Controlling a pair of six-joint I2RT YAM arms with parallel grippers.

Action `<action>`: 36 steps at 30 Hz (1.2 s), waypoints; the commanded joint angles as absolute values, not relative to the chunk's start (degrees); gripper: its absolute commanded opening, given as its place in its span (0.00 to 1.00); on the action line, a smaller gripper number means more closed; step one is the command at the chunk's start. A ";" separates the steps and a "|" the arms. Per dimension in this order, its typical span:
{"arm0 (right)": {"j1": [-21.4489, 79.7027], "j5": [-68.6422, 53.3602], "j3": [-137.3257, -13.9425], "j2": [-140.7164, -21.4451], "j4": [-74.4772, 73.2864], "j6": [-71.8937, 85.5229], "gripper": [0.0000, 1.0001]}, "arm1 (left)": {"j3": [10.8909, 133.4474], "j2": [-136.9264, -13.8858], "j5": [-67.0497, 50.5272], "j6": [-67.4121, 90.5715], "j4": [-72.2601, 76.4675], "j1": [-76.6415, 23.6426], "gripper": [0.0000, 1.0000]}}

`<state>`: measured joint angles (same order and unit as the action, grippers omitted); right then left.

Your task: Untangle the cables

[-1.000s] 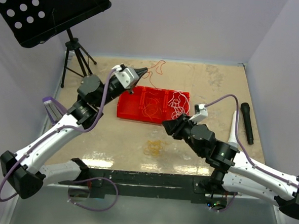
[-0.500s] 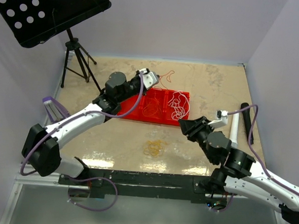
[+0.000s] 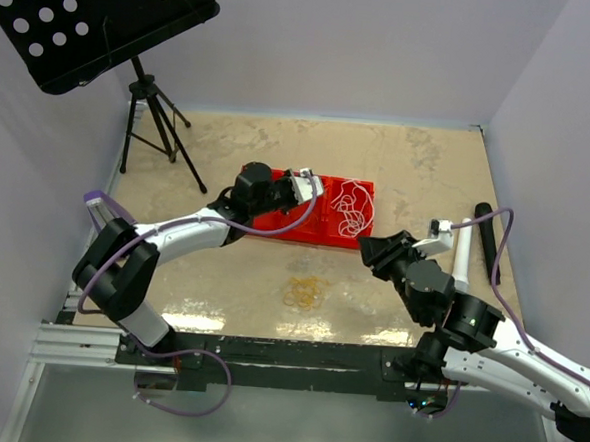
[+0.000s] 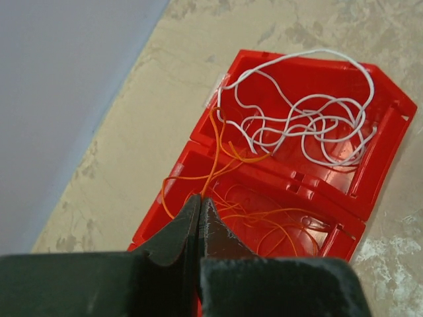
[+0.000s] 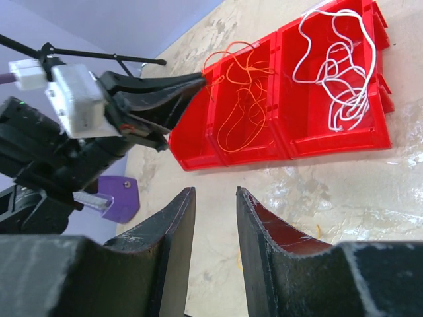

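Note:
My left gripper [image 3: 315,186] hangs over the red tray [image 3: 314,237], shut on a thin orange cable [image 4: 215,148] that runs from its tips [image 4: 200,198] down into the middle compartment. More orange cable [image 5: 241,99] loops in that compartment. A white cable [image 3: 351,204] lies coiled in the right compartment, also seen as white cable [image 4: 304,119] and white cable [image 5: 337,66]. A small orange tangle [image 3: 306,290] rests on the table in front of the tray. My right gripper [image 5: 215,195] is open and holds nothing, high over the table off the front right corner of the tray [image 5: 330,142].
A black microphone [image 3: 486,241] lies near the right wall. A music stand [image 3: 97,19] on a tripod [image 3: 151,122] fills the back left corner. Purple arm cables [image 3: 106,204] loop beside the left arm.
The left arm swung from behind the tray forward and right over it, carrying the orange cable off the table into the tray. The right arm drew back to the right, then held still.

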<state>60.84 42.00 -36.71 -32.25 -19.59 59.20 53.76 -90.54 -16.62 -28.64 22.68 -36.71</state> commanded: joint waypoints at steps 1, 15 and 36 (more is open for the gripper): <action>61.08 44.39 -38.23 -32.34 -19.51 60.12 0.36 | 54.05 -93.16 -11.79 -26.30 23.12 -35.95 0.00; 61.17 44.12 -38.06 -37.09 -16.44 59.15 0.37 | 52.82 -95.71 -1.04 -23.47 17.58 -35.60 0.00; 61.00 44.21 -38.14 -36.56 -18.81 59.50 0.38 | 55.02 -89.67 -14.57 -25.58 7.67 -37.70 0.82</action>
<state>60.82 42.52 -36.73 -36.62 -19.03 59.11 54.98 -98.41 -10.96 -24.51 10.98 -37.69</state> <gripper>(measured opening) 0.380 0.717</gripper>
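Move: The left hand holds the orange cable, part of which already trails into the red box's middle compartment; that compartment's middle is about 15 cm below it, 2 cm ahead and 1 cm to the right. The white cable in the right compartment lies some 12 cm to the hand's right and 2 cm ahead. The yellow cable is on the table about 17 cm back and 1 cm right. From the right hand, the middle compartment is roughly 19 cm ahead and 15 cm left, 22 cm below. Down with the held orange cable towards the middle compartment, the left hand sinks about 10 cm in all, swinging nearly 5 cm left and a little forward on the way, then coming back right and back. It tips its fingers about 15 degrees further down and, near the bottom, opens them wide to let go of the cable. ##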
